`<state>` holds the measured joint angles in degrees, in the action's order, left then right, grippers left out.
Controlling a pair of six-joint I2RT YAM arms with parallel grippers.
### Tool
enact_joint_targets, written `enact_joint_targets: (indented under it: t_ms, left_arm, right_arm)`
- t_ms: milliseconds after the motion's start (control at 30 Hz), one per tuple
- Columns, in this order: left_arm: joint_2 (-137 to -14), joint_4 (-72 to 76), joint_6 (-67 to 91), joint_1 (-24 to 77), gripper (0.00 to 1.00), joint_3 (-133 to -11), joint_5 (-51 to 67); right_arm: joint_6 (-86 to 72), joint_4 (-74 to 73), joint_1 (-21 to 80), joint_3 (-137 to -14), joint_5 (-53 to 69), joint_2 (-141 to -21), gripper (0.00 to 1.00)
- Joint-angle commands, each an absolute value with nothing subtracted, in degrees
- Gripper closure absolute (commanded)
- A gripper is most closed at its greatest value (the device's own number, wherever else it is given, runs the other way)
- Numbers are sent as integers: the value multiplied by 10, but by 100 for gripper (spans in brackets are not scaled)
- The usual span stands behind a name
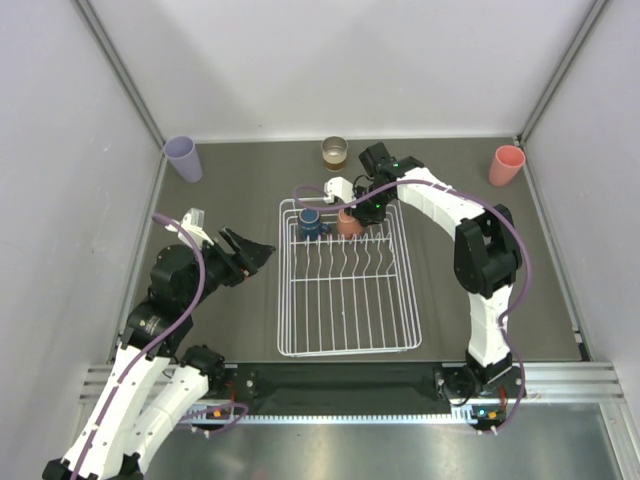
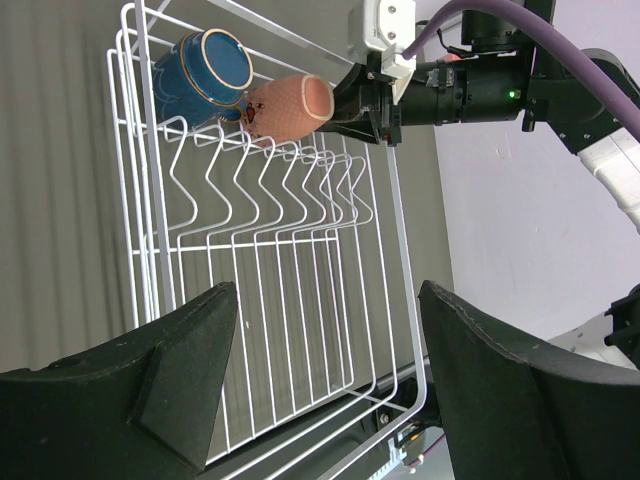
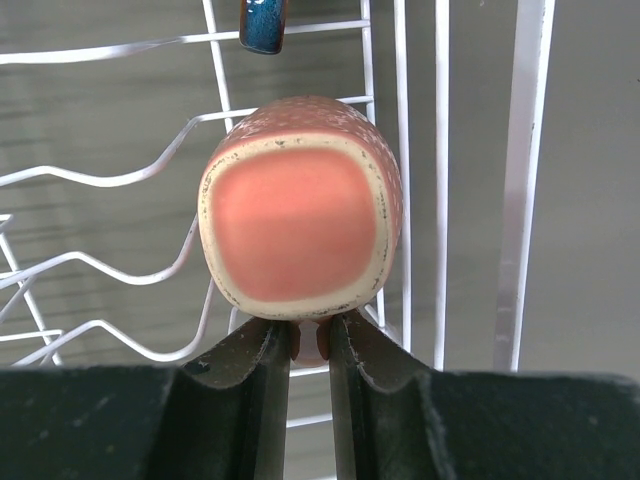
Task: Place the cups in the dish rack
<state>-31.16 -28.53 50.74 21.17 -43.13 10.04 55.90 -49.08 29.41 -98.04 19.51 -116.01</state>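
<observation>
The white wire dish rack (image 1: 350, 351) lies mid-table. At its far end a dark blue mug (image 1: 309, 222) sits beside a terracotta-orange mug (image 1: 349, 222). My right gripper (image 1: 365, 213) is shut on the orange mug's handle. In the right wrist view the mug (image 3: 300, 210) sits upside down in the rack, its handle pinched at the gripper (image 3: 310, 330). My left gripper (image 1: 258, 255) hangs open and empty just left of the rack, and its wrist view shows the rack (image 2: 400, 250), the blue mug (image 2: 205, 75) and the orange mug (image 2: 290, 107). On the table stand a lavender tumbler (image 1: 183, 158), a shiny brownish cup (image 1: 334, 152) and a pink tumbler (image 1: 507, 165).
White walls with metal posts close in the dark table on three sides. The lavender tumbler stands in the far left corner and the pink one in the far right. The right arm arches over the rack's far right corner.
</observation>
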Motion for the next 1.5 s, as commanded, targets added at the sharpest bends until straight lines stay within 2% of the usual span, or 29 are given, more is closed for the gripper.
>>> enact_joint_targets:
  t_ms: [0, 67, 267, 600, 1233, 1467]
  left_arm:
    - [-311, -267, 497, 212, 21, -450, 105]
    - [-312, -267, 497, 212, 21, -450, 105]
    - [-312, -268, 499, 212, 21, -449, 105]
    - [-308, -269, 502, 212, 21, -449, 104]
    - [-256, -315, 535, 212, 21, -438, 98]
    - [-229, -320, 575, 212, 21, -418, 115]
  right_arm:
    - [561, -472, 288, -991, 212, -1159, 83]
    - [560, -471, 287, -989, 210, -1158, 76]
    - [560, -465, 288, -978, 206, -1151, 63]
    - [553, -460, 287, -975, 201, -1130, 57]
    - [508, -439, 317, -941, 166, -1009, 42]
    - [442, -405, 346, -873, 122, -930, 34]
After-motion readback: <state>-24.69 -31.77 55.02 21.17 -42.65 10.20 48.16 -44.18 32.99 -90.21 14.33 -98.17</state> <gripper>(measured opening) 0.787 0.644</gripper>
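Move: My right fingers are shut on the handle of the orange mug, which sits base-up in the rack with its middle about 5 cm to their left, level with them in reach and height. The blue mug stands some 8 cm farther left beyond it; the metal cup is outside the rack, about 14 cm ahead of my fingers and 7 cm left. From my left hand the orange mug lies roughly 18 cm ahead, 15 cm right and 17 cm below. I open my right fingers and let go of the orange mug's handle, holding almost still at first, then ease barely a centimetre to the right and lift away about 9 cm, drawing back some 3 cm near the end while the fingers go on opening and tip outward a good 10 degrees. Late on, my left hand, holding nothing, starts to back off about 2 cm. ##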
